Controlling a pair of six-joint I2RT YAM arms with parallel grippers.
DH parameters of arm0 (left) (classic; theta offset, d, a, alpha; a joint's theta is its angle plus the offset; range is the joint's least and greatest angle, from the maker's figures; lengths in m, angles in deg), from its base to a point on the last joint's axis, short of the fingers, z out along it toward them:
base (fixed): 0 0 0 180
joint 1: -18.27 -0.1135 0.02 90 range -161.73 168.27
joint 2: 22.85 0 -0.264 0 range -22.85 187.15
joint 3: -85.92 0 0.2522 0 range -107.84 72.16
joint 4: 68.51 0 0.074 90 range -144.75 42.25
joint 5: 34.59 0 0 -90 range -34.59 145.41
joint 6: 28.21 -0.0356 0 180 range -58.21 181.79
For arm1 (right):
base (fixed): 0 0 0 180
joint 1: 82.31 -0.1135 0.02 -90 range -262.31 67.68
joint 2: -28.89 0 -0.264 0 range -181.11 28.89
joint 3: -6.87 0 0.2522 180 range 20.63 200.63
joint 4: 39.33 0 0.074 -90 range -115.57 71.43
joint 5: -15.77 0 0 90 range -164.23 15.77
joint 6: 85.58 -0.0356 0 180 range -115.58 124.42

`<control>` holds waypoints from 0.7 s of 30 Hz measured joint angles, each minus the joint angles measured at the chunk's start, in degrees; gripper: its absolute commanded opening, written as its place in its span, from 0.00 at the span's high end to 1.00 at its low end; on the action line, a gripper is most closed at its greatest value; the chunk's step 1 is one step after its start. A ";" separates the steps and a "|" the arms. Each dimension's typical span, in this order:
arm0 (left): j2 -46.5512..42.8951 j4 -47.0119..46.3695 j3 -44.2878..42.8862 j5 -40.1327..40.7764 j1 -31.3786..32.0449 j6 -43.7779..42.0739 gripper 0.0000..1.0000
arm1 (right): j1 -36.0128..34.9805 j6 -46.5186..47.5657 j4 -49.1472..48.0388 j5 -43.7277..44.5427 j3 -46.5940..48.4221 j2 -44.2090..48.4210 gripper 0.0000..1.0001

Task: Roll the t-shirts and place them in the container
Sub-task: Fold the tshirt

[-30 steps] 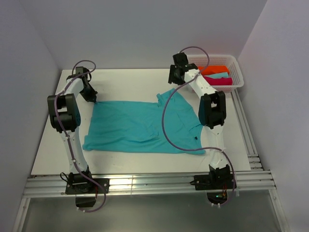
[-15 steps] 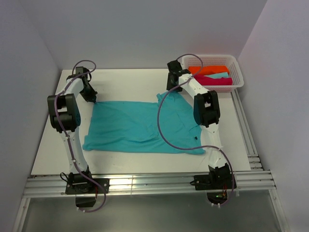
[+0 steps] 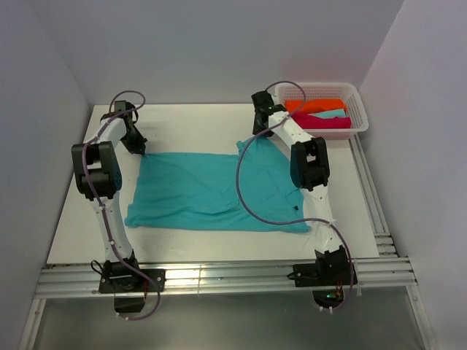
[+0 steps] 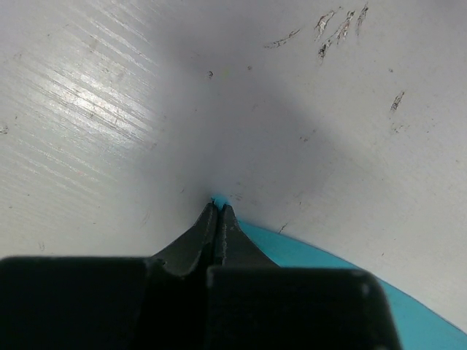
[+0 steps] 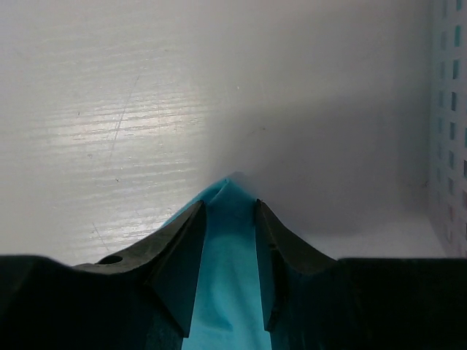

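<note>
A teal t-shirt [image 3: 204, 189] lies spread flat across the middle of the white table [image 3: 197, 124]. My left gripper [image 3: 141, 151] is at the shirt's far left corner, low on the table. In the left wrist view it [image 4: 217, 204] is shut, with a sliver of the teal cloth [image 4: 328, 262] pinched at its tips. My right gripper [image 3: 255, 134] is at the shirt's far right corner. In the right wrist view its jaws [image 5: 229, 204] stand apart, with a peak of teal cloth [image 5: 228, 292] lying between them on the table.
A white mesh basket [image 3: 357, 109] stands at the far right of the table and holds orange [image 3: 310, 106], pale aqua [image 3: 332, 114] and magenta [image 3: 328, 122] bundles. Its wall shows at the edge of the right wrist view [image 5: 446, 109]. Metal rails [image 3: 219, 281] run along the near edge.
My right gripper has moved down toward the table at the shirt's far right corner. That corner lies as it did before. The left gripper has not moved.
</note>
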 measured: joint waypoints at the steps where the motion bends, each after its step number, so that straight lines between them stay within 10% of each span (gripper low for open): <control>1: 0.00 0.00 0.00 -0.02 0.00 0.00 1.00 | 0.00 -0.02 0.13 -0.09 0.37 -0.33 0.61; 5: 0.00 0.02 0.00 0.00 0.00 -0.04 1.00 | 0.00 -0.13 0.94 -0.37 1.70 -0.90 0.91; 21: -0.33 0.81 0.07 0.72 -0.11 -0.57 1.00 | 0.02 -0.22 -0.83 -0.33 1.40 -0.35 1.00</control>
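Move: The right hand is already low over the far sleeve tip of the teal t-shirt, its half-open fingers on either side and the tip about 1 cm ahead; the basket's middle is some 19 cm to its right and 8 cm farther out, and the shirt's near right corner some 37 cm back and 11 cm right. The left hand still holds the shirt's far left corner; from it the sleeve tip is about 8 cm ahead and 37 cm right, the shirt's near left corner some 27 cm back and 1 cm left. The right hand closes its half-open fingers fully, pinching the sleeve tip as it creeps about 1 cm forward, away from the near edge of the shirt, then just starts to rise at the end with hardly any tilt. The left hand keeps its shut grip on the far left corner low at the table and stays put, only starting to ease back and left by about half a centimetre at the end. ##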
